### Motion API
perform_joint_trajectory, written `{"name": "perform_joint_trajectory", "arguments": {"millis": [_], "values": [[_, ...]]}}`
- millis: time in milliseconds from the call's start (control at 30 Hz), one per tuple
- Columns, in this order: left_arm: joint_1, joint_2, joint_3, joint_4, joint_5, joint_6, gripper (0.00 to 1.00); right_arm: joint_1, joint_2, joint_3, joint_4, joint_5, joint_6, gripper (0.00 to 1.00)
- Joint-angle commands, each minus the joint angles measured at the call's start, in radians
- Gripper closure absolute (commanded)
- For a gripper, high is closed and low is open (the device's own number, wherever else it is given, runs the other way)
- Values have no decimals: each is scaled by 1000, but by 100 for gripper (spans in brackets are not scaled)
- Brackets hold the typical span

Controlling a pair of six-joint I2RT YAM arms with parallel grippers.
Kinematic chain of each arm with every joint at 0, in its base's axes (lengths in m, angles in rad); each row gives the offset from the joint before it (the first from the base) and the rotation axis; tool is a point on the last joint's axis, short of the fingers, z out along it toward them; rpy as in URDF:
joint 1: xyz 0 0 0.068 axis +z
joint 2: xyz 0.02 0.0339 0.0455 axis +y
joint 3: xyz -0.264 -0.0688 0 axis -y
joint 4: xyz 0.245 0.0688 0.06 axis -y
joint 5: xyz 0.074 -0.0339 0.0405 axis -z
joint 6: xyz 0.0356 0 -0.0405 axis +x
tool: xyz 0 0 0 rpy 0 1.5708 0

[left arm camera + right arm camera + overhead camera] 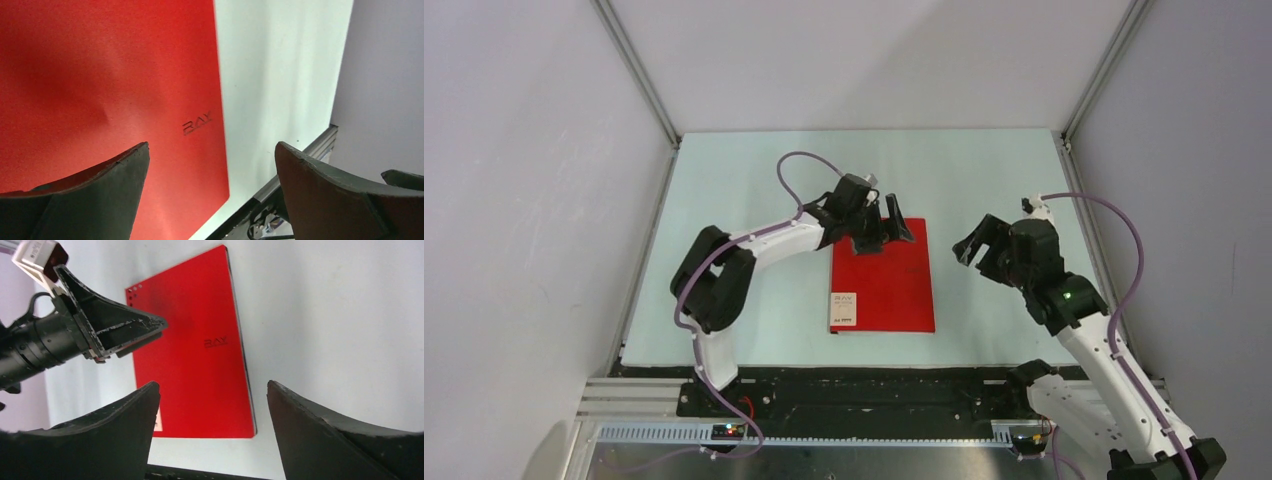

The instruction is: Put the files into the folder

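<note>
The folder (pixel 884 285) lies closed and flat on the table, red side up, with its white label (pixel 844 310) at the near left corner. The files are out of view. My left gripper (pixel 884 235) hovers over the folder's far edge, open and empty. In the left wrist view the red cover (pixel 100 75) fills the left side, and nothing sits between the spread jaws of the gripper (pixel 212 150). My right gripper (pixel 979 252) hangs to the right of the folder, apart from it, open and empty. From the right wrist, the folder (pixel 190 365) shows beyond the gripper (pixel 213 387).
The pale table (pixel 984 170) is walled by white panels at the back and on both sides. A black rail (pixel 874 385) with the arm bases runs along the near edge. The left arm's fingers (pixel 115 320) reach in over the folder's far edge.
</note>
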Motion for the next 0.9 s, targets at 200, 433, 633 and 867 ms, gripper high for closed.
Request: {"name": "perform_joint_trajectory", "arguments": {"millis": [200,433,633,867], "values": [[37,-264,-49,-162,-204,206,0,22,93,-9,73,-25,-57,1],[106,-590,-185,-356,-398,298,0,43,162,-9,165,-23,-77,1],[125,-780,-261,-411,-480,342,0,49,192,-9,190,-21,-84,1],[126,-788,-240,-430,-483,348,0,49,190,-8,156,5,-85,0]]}}
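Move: The closed red folder lies just under the left hand, which is over its far right part: the folder's middle is about 9 cm back, 3 cm to the left and 4 cm below. Its pale label is some 18 cm back and 12 cm to the left of the left hand. From the right hand the folder's middle is about 19 cm to the left, level with it in reach and some 15 cm below. The left hand dips about 1 cm towards the cover, then turns back and swings some 20 cm to its left while rising about 11 cm and drawing back 5 cm, crossing the folder's far part and ending beyond its left edge with the fingers still wide open and tilted up about 35 degrees. Meanwhile the right hand opens its fingers the rest of the way and eases about 3 cm each down, left and forward, coming a little nearer the folder without touching it. ##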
